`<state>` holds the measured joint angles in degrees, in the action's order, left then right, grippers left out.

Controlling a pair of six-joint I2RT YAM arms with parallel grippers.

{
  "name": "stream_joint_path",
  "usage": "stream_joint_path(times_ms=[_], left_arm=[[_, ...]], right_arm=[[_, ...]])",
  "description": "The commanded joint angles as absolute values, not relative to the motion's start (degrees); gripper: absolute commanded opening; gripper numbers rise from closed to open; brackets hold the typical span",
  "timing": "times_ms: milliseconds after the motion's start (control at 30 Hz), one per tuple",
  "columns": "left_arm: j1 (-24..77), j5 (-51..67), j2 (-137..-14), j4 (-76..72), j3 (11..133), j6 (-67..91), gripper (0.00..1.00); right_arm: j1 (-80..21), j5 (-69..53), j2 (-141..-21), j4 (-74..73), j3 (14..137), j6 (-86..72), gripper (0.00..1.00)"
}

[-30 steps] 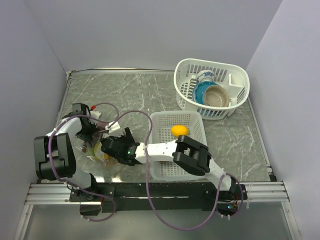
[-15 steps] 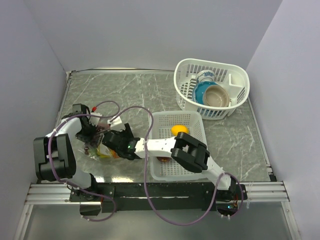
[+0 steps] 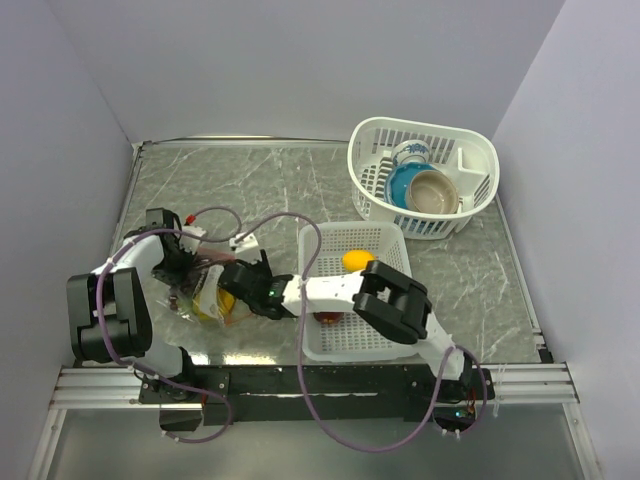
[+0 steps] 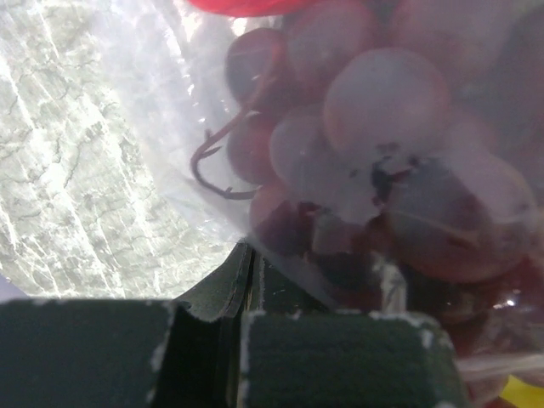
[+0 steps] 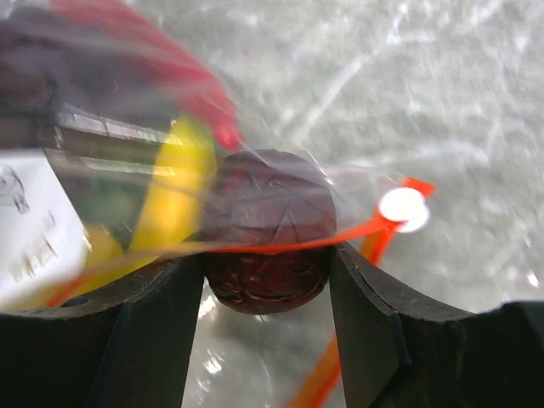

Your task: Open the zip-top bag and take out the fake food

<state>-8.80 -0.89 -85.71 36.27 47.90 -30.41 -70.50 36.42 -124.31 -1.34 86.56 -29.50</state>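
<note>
The zip-top bag (image 3: pixel 207 297) lies crumpled at the near left, clear with an orange-red zipper strip (image 5: pixel 374 225). My left gripper (image 3: pixel 186 270) is shut on the bag's film; in the left wrist view its fingers (image 4: pixel 204 297) meet below purple grapes (image 4: pixel 382 127) inside the bag. My right gripper (image 3: pixel 236 284) reaches into the bag's mouth. Its fingers (image 5: pixel 344 289) press both sides of a dark red wrinkled ball, a piece of the fake food, half out of the opening. A yellow banana (image 5: pixel 174 195) lies behind it in the bag.
A white slotted basket (image 3: pixel 385 335) stands just right of the bag, with a yellow oval fruit (image 3: pixel 358 260) and a dark red piece (image 3: pixel 325 318) inside. A second white basket (image 3: pixel 470 150) at the far right holds blue and tan bowls. The right forearm crosses the near basket.
My right gripper has moved a little to the right, drawing the ball out of the bag's mouth. Its jaws have narrowed from wide open onto the dark red wrinkled ball. The left gripper has stayed shut.
</note>
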Motion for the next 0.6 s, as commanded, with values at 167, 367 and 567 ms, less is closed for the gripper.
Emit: stream_joint_path(times_ms=[167, 367, 567], left_arm=[[-8.17, 3.33, -83.85, 42.42, 53.23, -27.25, 0.01], [-8.17, 14.83, -79.9, 53.51, 65.1, -25.49, 0.01], [-7.56, 24.59, -78.31, 63.27, 73.47, -24.96, 0.01]], right_arm=[[-72.86, 34.8, -99.16, 3.51, 67.16, -28.74, 0.29], [-72.08, 39.81, -87.2, 2.12, 59.86, -27.07, 0.37], [-69.0, 54.3, -81.48, -10.23, 55.12, -37.06, 0.34]])
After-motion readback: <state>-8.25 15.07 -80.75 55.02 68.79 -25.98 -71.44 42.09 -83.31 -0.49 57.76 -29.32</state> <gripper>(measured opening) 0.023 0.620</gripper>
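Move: The dark red ball, already gripped by the right hand, is still inside the mouth of the bag. The white basket's middle lies about 25 cm to the right hand's right and 4 cm back; the lemon in it is some 25 cm right and 1 cm ahead, the yellow food in the bag 6 cm left and 7 cm back. From the left hand, pinching the bag's corner, the ball is roughly 14 cm right and 4 cm ahead, the grapes 4 cm right and 4 cm ahead. The dark red ball is drawn out through the bag's mouth by the right hand, first back and to the right low down, then up some 14 cm and on rightwards, 13 cm in all, towards the basket with the grip kept. The left hand keeps its pinch on the bag corner, then lifts it about 11 cm, drifting right and forward, its fingertips swinging to the right. ##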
